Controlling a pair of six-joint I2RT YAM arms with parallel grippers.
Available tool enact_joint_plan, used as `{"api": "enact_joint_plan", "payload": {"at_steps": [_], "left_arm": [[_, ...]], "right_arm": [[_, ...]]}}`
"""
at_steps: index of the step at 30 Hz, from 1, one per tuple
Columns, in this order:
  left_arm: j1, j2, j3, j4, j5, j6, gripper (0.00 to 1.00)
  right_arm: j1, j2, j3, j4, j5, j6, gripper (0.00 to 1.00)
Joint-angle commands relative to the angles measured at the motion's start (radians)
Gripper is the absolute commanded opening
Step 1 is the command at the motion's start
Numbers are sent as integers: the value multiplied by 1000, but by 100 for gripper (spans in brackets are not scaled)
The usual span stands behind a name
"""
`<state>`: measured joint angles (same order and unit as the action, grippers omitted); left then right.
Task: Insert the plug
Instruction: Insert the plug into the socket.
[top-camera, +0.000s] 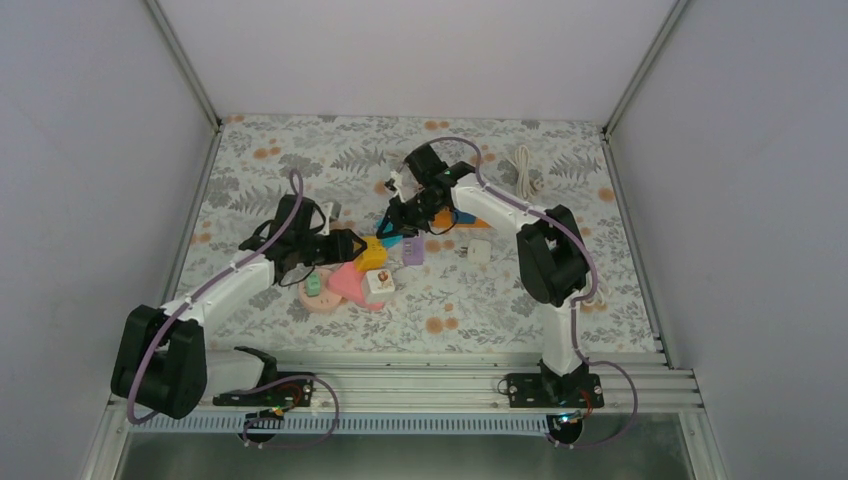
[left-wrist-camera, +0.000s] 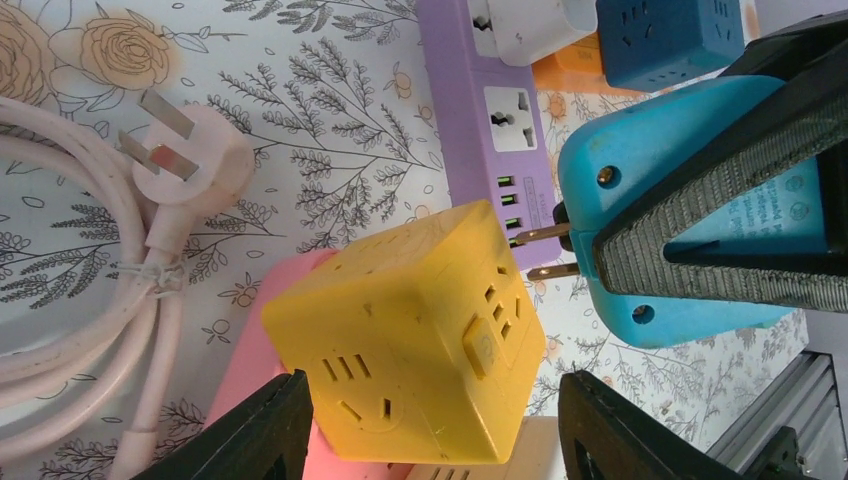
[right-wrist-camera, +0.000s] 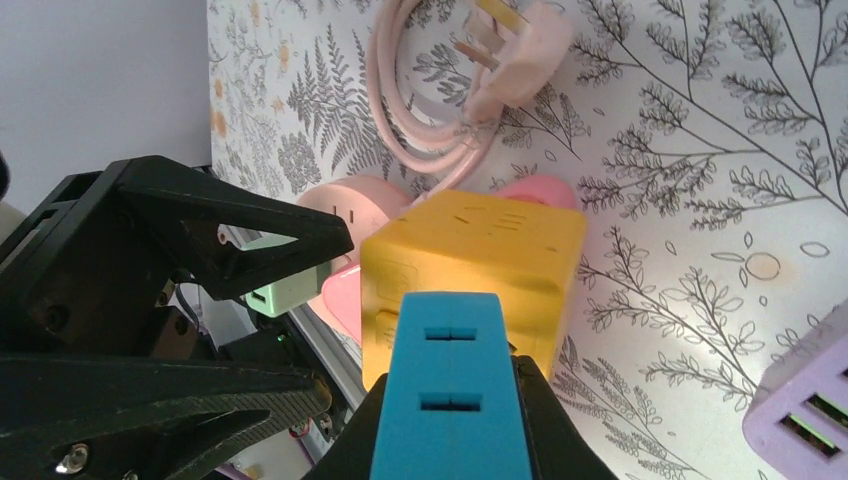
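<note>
A yellow cube socket (left-wrist-camera: 400, 330) sits on the floral mat (top-camera: 372, 254), partly on a pink block. My left gripper (left-wrist-camera: 435, 392) is just short of the cube and is open: both its fingers stand clear of it. My right gripper (right-wrist-camera: 450, 400) is shut on a light blue plug (right-wrist-camera: 450, 385). In the left wrist view the blue plug (left-wrist-camera: 680, 200) points two metal prongs (left-wrist-camera: 545, 252) at the cube's slotted side. Their tips reach the cube's edge. I cannot tell whether they have entered a slot.
A purple power strip (left-wrist-camera: 500, 120) lies just behind the cube, with a dark blue cube (left-wrist-camera: 670, 35) beyond. A pink cable with a three-pin plug (left-wrist-camera: 195, 155) lies to the left. A green adapter (right-wrist-camera: 285, 285), a white cube (top-camera: 479, 251) and a white cord (top-camera: 522, 165) are nearby.
</note>
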<state>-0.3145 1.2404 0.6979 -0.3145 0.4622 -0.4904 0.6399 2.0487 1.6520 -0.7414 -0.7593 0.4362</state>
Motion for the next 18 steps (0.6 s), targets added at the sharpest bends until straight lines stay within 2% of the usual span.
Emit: {"api": "enact_joint_plan", "payload": {"at_steps": [1, 9, 18], "left_arm": [[-25, 9, -4, 28, -60, -35, 61], [-32, 21, -18, 31, -90, -44, 50], [-41, 43, -26, 31, -75, -38, 43]], "right_arm": [[3, -42, -12, -53, 0, 26, 4], [31, -29, -21, -8, -6, 63, 4], [49, -37, -56, 45, -22, 93, 4]]}}
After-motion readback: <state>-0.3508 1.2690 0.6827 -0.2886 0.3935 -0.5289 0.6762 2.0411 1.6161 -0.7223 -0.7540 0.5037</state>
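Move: The yellow socket the plug is meant for lies roughly 3 cm back, 5 cm left and 4 cm below the right hand, which holds the blue plug; from the left hand it is about 1 cm back, 2 cm right and 3 cm down. From the right hand, the pink triangle is some 9 cm back and 8 cm left, the white cube 10 cm back and 3 cm left, the purple strip 1 cm ahead and 4 cm right, all 7 to 9 cm lower. Back by about 2 cm, sinking slightly and ending a little to the left, the right hand keeps its hold on the blue plug and brings the prongs up to the slots in the yellow socket's side. The left hand eases down about 1.5 cm over the socket while its fingers close by roughly a third of their gap, near the socket's faces; whether they touch can't be seen. ##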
